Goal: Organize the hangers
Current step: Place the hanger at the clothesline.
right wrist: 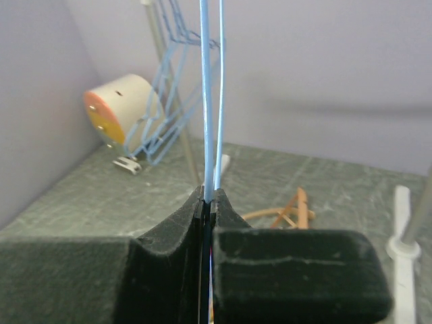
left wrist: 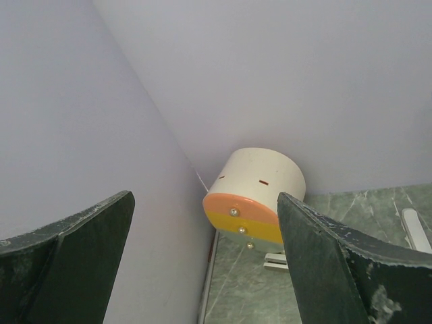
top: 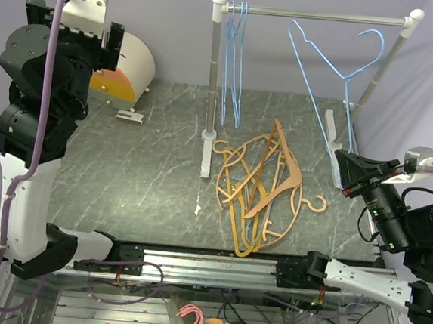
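Note:
A pile of orange hangers (top: pixel 264 185) lies tangled on the grey table, right of the rack's left post. Several light-blue wire hangers (top: pixel 234 57) hang at the left end of the rail (top: pixel 320 15). My right gripper (top: pixel 346 175) (right wrist: pixel 209 197) is shut on the lower wire of another light-blue hanger (top: pixel 339 63) (right wrist: pixel 204 101). That hanger stands tilted, its hook just under the rail's right end. My left gripper (top: pixel 109 43) (left wrist: pixel 202 202) is raised high at the far left, open and empty, facing the back corner.
A white drum with an orange and yellow face (top: pixel 126 71) (left wrist: pixel 260 196) sits in the back left corner, a small white clip (top: pixel 129 115) beside it. The rack's left post (top: pixel 211 93) and right post (top: pixel 380 70) stand on the table. Pink hangers (top: pixel 187 319) lie below the front rail.

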`<action>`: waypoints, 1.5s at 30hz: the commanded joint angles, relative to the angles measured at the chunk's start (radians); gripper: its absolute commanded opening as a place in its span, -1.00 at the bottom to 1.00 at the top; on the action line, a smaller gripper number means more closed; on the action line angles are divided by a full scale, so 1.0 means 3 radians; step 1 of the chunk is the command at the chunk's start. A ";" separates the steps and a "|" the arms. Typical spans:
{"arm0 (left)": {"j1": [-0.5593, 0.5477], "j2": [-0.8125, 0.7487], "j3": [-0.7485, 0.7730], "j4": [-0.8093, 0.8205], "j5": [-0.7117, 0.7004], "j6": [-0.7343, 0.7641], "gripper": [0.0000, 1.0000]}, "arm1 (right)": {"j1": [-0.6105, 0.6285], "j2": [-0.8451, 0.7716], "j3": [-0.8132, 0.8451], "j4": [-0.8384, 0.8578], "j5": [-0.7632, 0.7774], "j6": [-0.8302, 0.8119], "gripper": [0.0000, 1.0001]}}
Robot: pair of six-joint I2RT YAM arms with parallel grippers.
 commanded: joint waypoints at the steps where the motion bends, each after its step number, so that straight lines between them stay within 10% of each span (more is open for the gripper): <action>1: 0.0020 0.0047 -0.0055 0.0101 0.0002 -0.0020 0.97 | -0.0159 -0.0021 0.0010 -0.0420 0.0102 0.0075 -1.00; 15: 0.0201 0.0005 -0.0769 0.0398 0.0243 -0.0122 0.97 | -0.0140 0.0945 -0.0513 0.0440 0.0487 0.0132 -1.00; 22: 0.0346 0.0154 -0.0802 0.0424 0.0446 -0.0191 0.97 | -0.1190 0.1635 0.0077 0.0734 -0.0609 0.0059 -1.00; 45: 0.0690 0.0070 -0.2048 0.0209 0.1785 -0.0566 0.97 | -0.1996 0.2915 0.0754 0.1068 -0.1698 0.0246 -1.00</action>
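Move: The right hand holds a blue hanger by one corner, its hook end up. The free spot on the clothesline beside the hung hangers lies about 34 cm ahead of this hand, 17 cm to its left and 2 cm above. The hung hangers are some 34 cm ahead, 19 cm left, 12 cm below; the rack's right post 34 cm ahead, 18 cm right; the hanger pile 15 cm ahead, 6 cm left, on the table. From the left hand that spot is roughly 20 cm ahead and 29 cm right. Fingers still shut on the blue hanger's corner, the right hand first dips about 12 cm while swinging left and forward, then rises partway and pushes on forward and a little left towards the hung hangers, sinking again at the end, some 23 cm farther out in all with its fingers tipped slightly down. The empty left hand, kept open, sinks about 20 cm and goes 10 cm forward as it tips down. ##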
